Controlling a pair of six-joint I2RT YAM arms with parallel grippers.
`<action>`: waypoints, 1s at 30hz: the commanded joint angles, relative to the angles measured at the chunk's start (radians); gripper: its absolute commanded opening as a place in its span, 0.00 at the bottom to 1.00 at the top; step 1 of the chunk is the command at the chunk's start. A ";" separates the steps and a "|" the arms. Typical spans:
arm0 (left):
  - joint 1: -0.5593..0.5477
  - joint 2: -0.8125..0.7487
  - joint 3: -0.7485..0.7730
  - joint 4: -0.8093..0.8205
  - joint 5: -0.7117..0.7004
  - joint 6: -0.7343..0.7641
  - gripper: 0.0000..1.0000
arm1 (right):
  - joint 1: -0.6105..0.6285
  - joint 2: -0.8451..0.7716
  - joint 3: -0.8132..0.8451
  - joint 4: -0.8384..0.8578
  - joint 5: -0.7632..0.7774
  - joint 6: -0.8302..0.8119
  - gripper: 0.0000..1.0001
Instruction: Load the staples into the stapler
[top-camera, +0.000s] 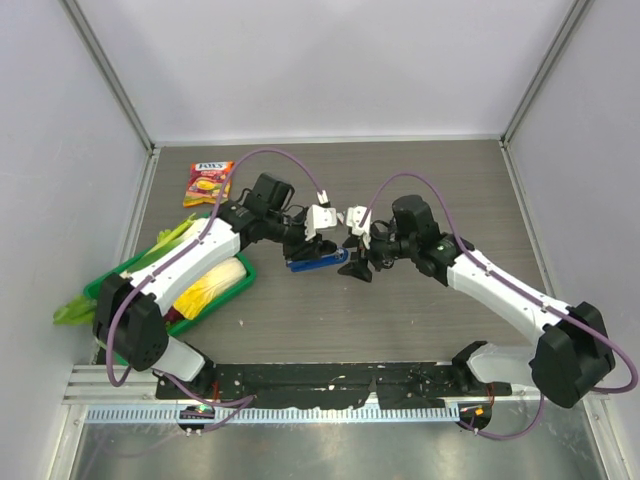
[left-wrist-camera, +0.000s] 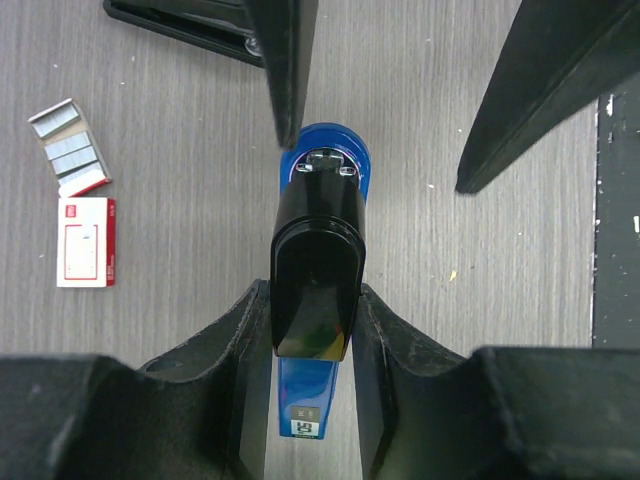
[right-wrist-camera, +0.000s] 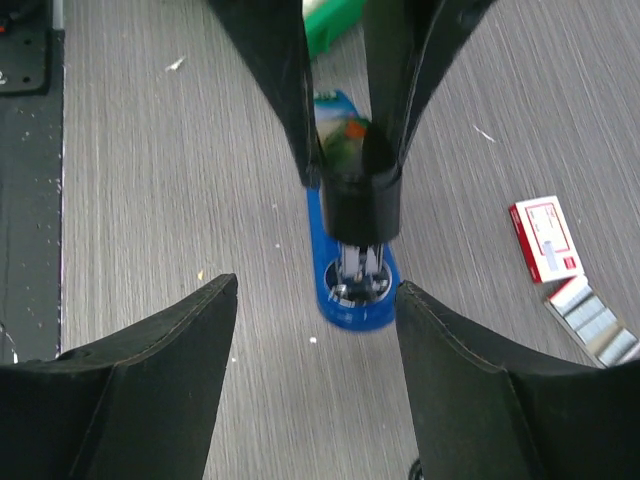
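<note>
The stapler (top-camera: 312, 263), with a blue base and a black top arm, is held up above mid-table. My left gripper (left-wrist-camera: 313, 295) is shut on the black top arm (left-wrist-camera: 318, 250), and the blue base (left-wrist-camera: 310, 395) shows below it. My right gripper (right-wrist-camera: 316, 283) stands open just in front of the stapler's rounded front end (right-wrist-camera: 358, 300), touching nothing; its fingers (left-wrist-camera: 285, 80) show beyond the stapler. Metal parts show under the black top. The staples (left-wrist-camera: 68, 150), several short silvery strips, lie loose on the table beside the stapler, also seen as staples (right-wrist-camera: 592, 320) at the right edge.
A small red-and-white box (left-wrist-camera: 85, 240) lies next to the strips, the same box (right-wrist-camera: 545, 238) showing right of the stapler. A green tray (top-camera: 245, 272) with vegetables sits at the left. A sweets packet (top-camera: 208, 183) lies at the back left. A black strip (top-camera: 330, 380) lines the near edge.
</note>
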 joint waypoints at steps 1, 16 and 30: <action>-0.014 -0.025 -0.010 0.085 0.070 -0.062 0.00 | 0.019 0.035 0.000 0.157 -0.009 0.088 0.69; -0.017 -0.065 -0.034 0.133 0.136 -0.135 0.00 | 0.045 0.106 -0.011 0.131 0.012 0.032 0.43; 0.100 -0.149 -0.098 0.384 0.177 -0.362 0.00 | 0.034 0.103 -0.023 0.072 -0.014 -0.016 0.24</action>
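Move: The left hand already holds the stapler aloft by its black cap; the stapler's blue nose lies about 5 cm to that hand's right, 1 cm back and 3 cm below. From the right hand the blue nose is roughly 2 cm left, 1 cm ahead and 2 cm below. Also from the right hand, on the table some 16 cm below: staple box 14 cm ahead, 5 left; black stapler 10 ahead, 12 right. Right sinks about 2.5 cm, edging left, and pinches the blue nose; left draws back, then lifts held cap. ##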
